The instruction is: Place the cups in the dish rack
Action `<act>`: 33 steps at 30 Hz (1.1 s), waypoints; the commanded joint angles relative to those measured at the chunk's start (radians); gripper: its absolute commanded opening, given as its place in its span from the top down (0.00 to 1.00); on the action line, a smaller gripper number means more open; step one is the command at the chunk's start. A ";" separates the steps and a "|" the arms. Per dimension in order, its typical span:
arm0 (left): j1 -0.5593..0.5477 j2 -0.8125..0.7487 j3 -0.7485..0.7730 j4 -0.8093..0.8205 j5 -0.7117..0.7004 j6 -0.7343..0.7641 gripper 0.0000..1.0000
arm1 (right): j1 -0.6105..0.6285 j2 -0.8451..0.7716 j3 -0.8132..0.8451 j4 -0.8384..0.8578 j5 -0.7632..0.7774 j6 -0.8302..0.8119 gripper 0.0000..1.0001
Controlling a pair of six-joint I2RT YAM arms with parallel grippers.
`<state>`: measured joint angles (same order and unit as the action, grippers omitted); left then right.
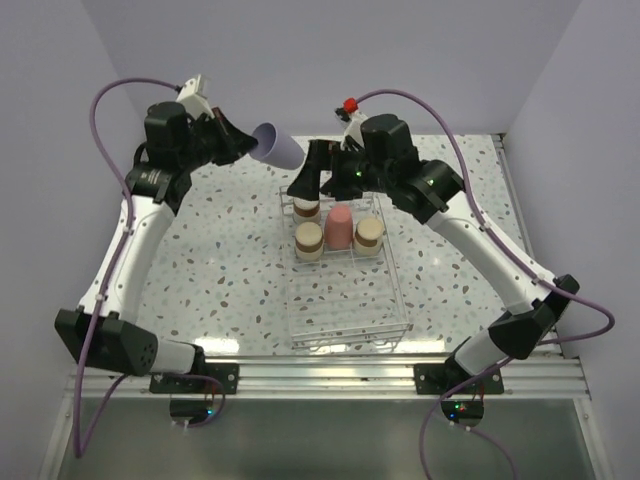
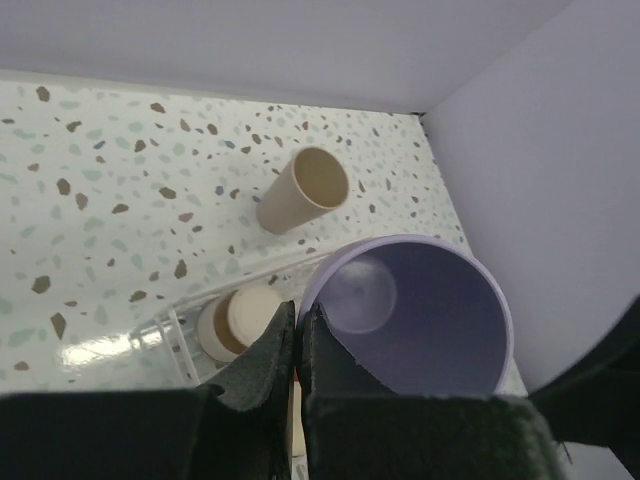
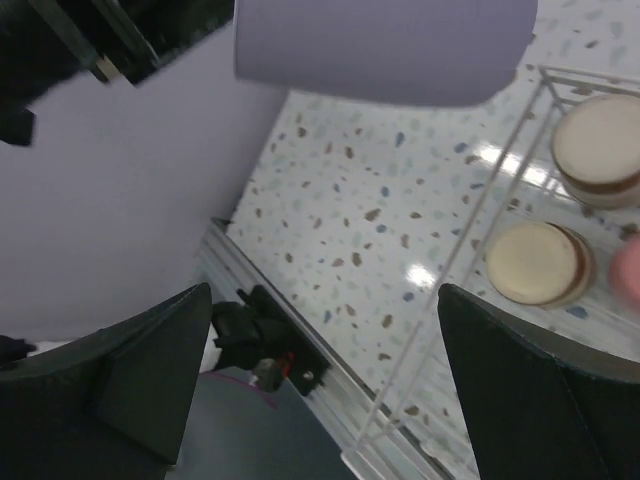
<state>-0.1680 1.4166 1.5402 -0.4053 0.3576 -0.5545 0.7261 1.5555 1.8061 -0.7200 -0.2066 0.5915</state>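
My left gripper (image 1: 254, 146) is shut on the rim of the lavender cup (image 1: 279, 147), holding it tilted in the air over the rack's far left corner. One finger sits inside the rim (image 2: 318, 350) and one outside, on the lavender cup (image 2: 430, 320). The dish rack (image 1: 348, 318) holds three upside-down cream-and-brown cups (image 1: 308, 240) (image 1: 369, 233) (image 1: 307, 211) and a pink cup (image 1: 340, 228). A beige cup (image 2: 303, 190) stands upright on the table beyond. My right gripper (image 1: 305, 186) hangs open and empty just right of the lavender cup (image 3: 385, 45), over the rack's far end.
The speckled table (image 1: 220, 260) is walled at the back and on both sides. The near half of the rack (image 3: 500, 200) holds no cups. Two cream cup bases (image 3: 535, 262) (image 3: 600, 150) show below my right gripper (image 3: 325, 335). A metal rail (image 1: 330, 372) runs along the near edge.
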 commanded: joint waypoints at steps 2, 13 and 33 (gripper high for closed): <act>0.036 -0.188 -0.198 0.183 0.150 -0.143 1.00 | -0.033 -0.048 -0.115 0.407 -0.298 0.246 0.02; 0.044 -0.458 -0.423 0.207 0.141 -0.232 1.00 | -0.039 0.001 -0.300 0.743 -0.467 0.481 0.02; 0.044 -0.582 -0.482 0.426 0.072 -0.407 1.00 | -0.096 0.116 -0.355 1.376 -0.582 0.991 0.02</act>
<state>-0.1116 0.8616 1.0641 -0.1272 0.3618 -0.8734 0.6418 1.6390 1.4551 0.3695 -0.7807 1.4109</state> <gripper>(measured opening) 0.027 0.983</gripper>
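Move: The left hand holds the purple cup by its rim, the body about 5 cm right of its fingers and 2 cm ahead. The open right gripper waits roughly 12 cm back and 12 cm right of the left hand, nearly level. From the right hand that purple cup is about 13 cm ahead and 7 cm left. Some 30 cm below the left hand, the beige cup stands 18 cm ahead and 22 cm right; the pink cup in the rack is 3 cm back and 19 cm right. Back by about 11 cm, quick at first and then easing, the left hand draws the pinched purple cup in beside the right gripper, then lifts it some 4 cm while the wrist rolls. The right hand goes left and up about 6 cm each, swinging about 50 degrees so its wide-open fingers point left, nearly level, at the cup's base. ##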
